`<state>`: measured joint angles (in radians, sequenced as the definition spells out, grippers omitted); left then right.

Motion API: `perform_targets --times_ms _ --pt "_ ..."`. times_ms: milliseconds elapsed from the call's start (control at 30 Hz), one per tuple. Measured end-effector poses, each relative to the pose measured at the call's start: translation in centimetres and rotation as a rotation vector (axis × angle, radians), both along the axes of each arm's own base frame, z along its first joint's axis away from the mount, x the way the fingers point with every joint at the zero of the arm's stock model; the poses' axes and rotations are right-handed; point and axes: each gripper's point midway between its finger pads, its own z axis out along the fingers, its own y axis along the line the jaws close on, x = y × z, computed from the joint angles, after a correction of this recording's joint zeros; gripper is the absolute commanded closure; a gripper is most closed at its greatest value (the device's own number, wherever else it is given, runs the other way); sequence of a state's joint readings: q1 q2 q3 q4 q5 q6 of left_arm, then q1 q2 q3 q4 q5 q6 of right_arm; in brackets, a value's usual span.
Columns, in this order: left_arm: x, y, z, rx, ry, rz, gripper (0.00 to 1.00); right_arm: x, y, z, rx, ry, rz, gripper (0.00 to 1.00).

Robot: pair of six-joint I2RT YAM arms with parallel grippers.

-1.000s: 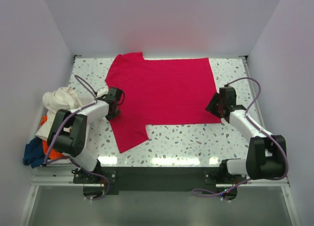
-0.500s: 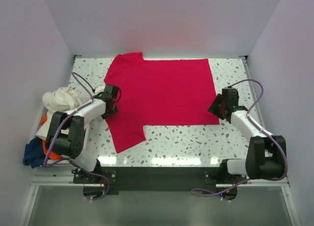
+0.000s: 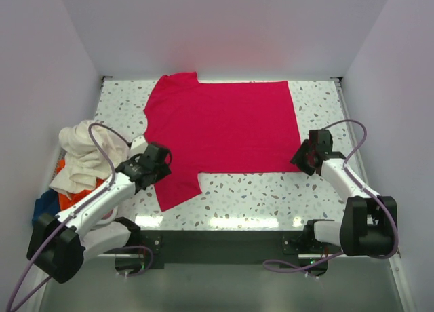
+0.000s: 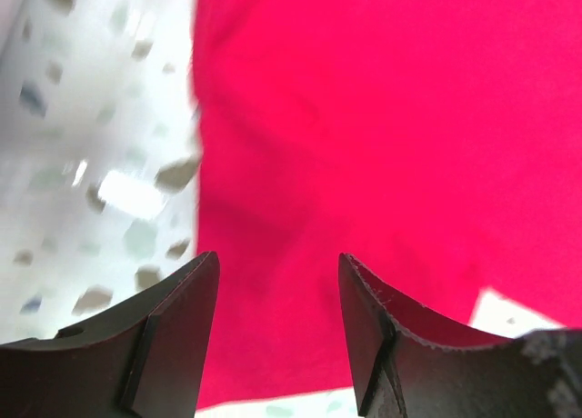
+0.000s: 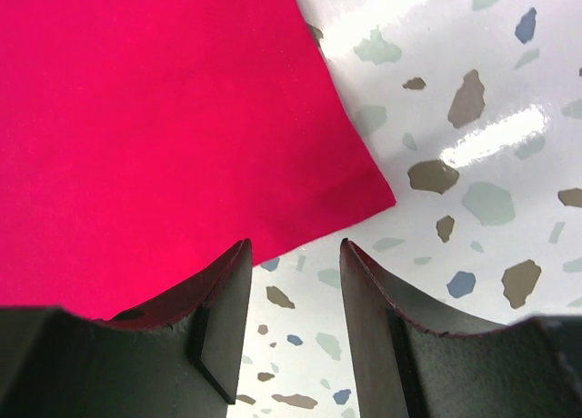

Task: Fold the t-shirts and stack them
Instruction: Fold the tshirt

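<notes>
A crimson red t-shirt (image 3: 224, 125) lies spread flat across the speckled table, collar end to the left, one sleeve (image 3: 178, 182) pointing toward the near edge. My left gripper (image 3: 161, 161) hovers open over that sleeve; in the left wrist view red cloth (image 4: 364, 145) fills the gap between its fingers without being pinched. My right gripper (image 3: 304, 156) is open at the shirt's near right corner (image 5: 368, 195), with bare table between its fingers (image 5: 227, 300). A cream white t-shirt (image 3: 85, 149), an orange one (image 3: 71, 198) and a dark blue one (image 3: 45, 205) lie heaped at the left edge.
White walls close in the table (image 3: 271, 190) at the back and both sides. The heap of shirts hangs over the table's left edge beside my left arm. A bare strip of speckled surface runs along the near edge.
My left gripper has opened and drawn back toward the near edge, over the lower sleeve. The sleeve has shifted slightly left. My right gripper has slid a little to the right and nearer.
</notes>
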<state>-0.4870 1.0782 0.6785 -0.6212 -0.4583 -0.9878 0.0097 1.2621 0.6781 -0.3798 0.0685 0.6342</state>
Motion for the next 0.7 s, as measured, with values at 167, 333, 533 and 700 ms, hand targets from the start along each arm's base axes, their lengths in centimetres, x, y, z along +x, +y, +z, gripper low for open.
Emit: perform_targets --times_ms 167,333,533,700 --pt "-4.5 0.3 -2.6 0.006 0.093 0.027 0.39 -0.7 0.0 -0.1 0.007 0.011 -0.001 0.53" --pt "-6.8 -0.4 -3.5 -0.022 0.127 0.041 0.38 -0.6 0.2 0.1 0.016 0.003 0.003 0.53" --pt "-9.7 -1.3 -5.6 -0.009 0.213 0.026 0.38 -0.3 0.6 0.3 0.037 -0.014 0.011 0.54" --pt "-10.9 -1.4 -7.1 0.007 0.266 0.023 0.41 -0.2 0.6 0.3 0.038 -0.019 0.009 0.54"
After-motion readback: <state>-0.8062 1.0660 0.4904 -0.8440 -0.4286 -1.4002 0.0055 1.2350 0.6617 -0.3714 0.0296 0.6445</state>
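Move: The near-left corner of the t-shirt's flap lies about 13 cm back from the left hand, roughly level with it sideways and some 8 cm below. The flap's other near corner is about 12 cm to that hand's right and 7 cm back, also about 8 cm down, while the white cloth pile sits about 23 cm to its left and 2 cm ahead, some 4 cm lower. From the right hand, the near-left flap corner is roughly 44 cm to the left, 14 cm back and 5 cm below. The left hand draws back about 11 cm over the red flap towards its near-left corner, sinking some 7 cm as it goes and easing off near the end, with only a slight drift to the right. Its wrist tips about 15 degrees so the fingers point more steeply down, and they stay open, ending low astride the flap's left edge just by the corner, one over bare table and the other over the cloth, with no grip yet. ##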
